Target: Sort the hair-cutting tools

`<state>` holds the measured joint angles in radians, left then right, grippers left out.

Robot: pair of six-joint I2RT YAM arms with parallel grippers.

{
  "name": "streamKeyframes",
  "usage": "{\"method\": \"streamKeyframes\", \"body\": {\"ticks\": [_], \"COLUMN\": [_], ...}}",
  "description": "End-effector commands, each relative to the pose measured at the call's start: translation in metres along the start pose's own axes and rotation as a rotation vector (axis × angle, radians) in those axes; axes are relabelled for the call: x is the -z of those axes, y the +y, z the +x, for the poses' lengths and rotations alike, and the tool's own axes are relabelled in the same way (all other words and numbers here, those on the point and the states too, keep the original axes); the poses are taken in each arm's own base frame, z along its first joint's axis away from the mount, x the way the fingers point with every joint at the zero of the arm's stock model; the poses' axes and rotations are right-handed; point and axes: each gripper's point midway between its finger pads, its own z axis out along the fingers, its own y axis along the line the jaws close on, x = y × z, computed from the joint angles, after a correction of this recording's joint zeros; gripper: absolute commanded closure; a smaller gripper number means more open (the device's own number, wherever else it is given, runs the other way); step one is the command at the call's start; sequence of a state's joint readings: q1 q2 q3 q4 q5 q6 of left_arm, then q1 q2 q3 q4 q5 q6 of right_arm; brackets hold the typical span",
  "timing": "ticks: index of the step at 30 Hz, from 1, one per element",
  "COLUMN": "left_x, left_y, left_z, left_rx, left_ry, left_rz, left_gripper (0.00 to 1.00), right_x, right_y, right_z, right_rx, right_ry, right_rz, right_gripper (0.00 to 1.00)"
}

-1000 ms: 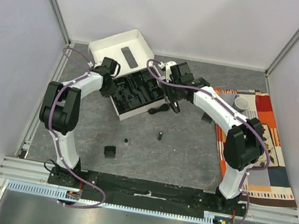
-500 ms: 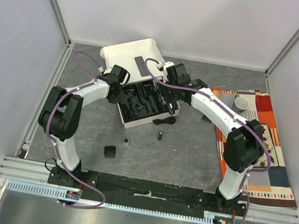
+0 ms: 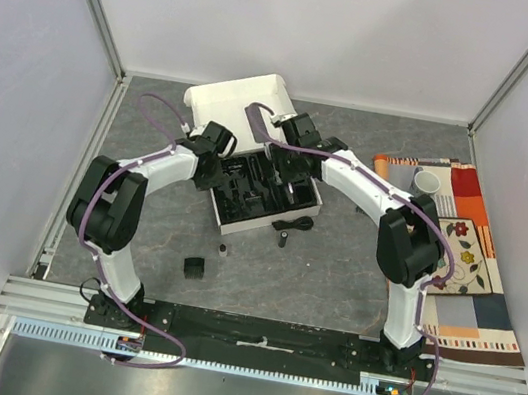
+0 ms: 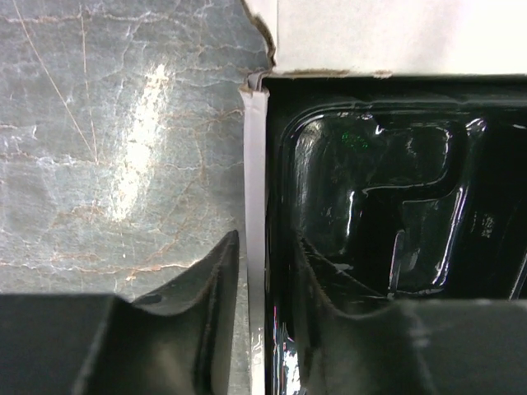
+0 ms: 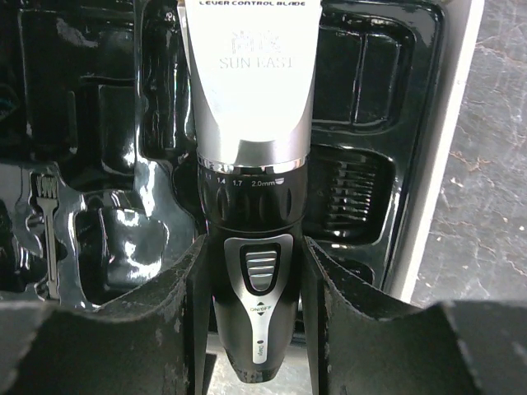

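Note:
The black-and-silver hair clipper (image 5: 251, 164) hangs over the black tray (image 5: 99, 247) of the white box (image 3: 315, 206), and my right gripper (image 5: 254, 271) is shut on its lower body by the switch. A black comb attachment (image 5: 350, 193) lies in a tray slot beside it. My left gripper (image 4: 262, 271) stands open astride the box's left wall (image 4: 255, 181), one finger outside and one inside the tray. On the table in front of the box lie a coiled cord (image 3: 292, 225), a small cylinder (image 3: 281, 237), a tinier one (image 3: 223, 249) and a black comb attachment (image 3: 194, 267).
The box's open lid (image 3: 235, 99) stands up behind the tray. A grey cup (image 3: 427, 181) sits on a patterned cloth (image 3: 463, 282) at the right. Grey walls close in the table at the back and both sides.
The box has slid right and turned, with the left gripper moving along. The left jaws, shut on the box wall before, have eased apart. The right grip on the clipper is unchanged.

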<state>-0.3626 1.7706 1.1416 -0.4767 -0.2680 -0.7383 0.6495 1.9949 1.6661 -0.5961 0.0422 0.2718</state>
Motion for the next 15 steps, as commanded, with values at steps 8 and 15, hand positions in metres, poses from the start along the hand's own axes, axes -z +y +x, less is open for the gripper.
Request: {"method": "streamKeyframes", "body": {"ticks": [8, 15], "left_x": [0.033, 0.076], "left_y": [-0.008, -0.014], "left_z": [-0.024, -0.053], "left_rx": [-0.007, -0.007], "left_ry": [-0.056, -0.149], "left_rz": [0.024, 0.089], "left_gripper": [0.32, 0.30], "right_x": [-0.014, -0.032], "right_y": [0.014, 0.014], "right_z": [-0.048, -0.038], "right_rx": [-0.052, -0.072], "right_ry": [-0.116, -0.080], "right_rz": [-0.014, -0.008], "right_gripper": [0.80, 0.78]}}
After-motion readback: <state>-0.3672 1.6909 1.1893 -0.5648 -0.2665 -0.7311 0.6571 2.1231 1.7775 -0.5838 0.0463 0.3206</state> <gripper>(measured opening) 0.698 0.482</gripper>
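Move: The right hand holds the clippers above the open box; their long slot in the tray lies about 4 cm ahead, 3 cm left and 8 cm below. The comb slot sits some 4 cm ahead and 3 cm right, and the coiled cord outside the box about 8 cm back and 2 cm right, 10 cm below. The left hand's fingers straddle the box's left wall right at the hand; the long slot is about 13 cm to its right and 6 cm ahead. Left, forward and down in about equal parts, the right hand eases the clippers some 3 to 4 cm towards their long slot, keeping its grip and barely turning. Meanwhile the left fingers, already parting, spread wide on either side of the box's left wall; that hand draws back about 1 cm, then rises some 4 cm clear of the wall. ##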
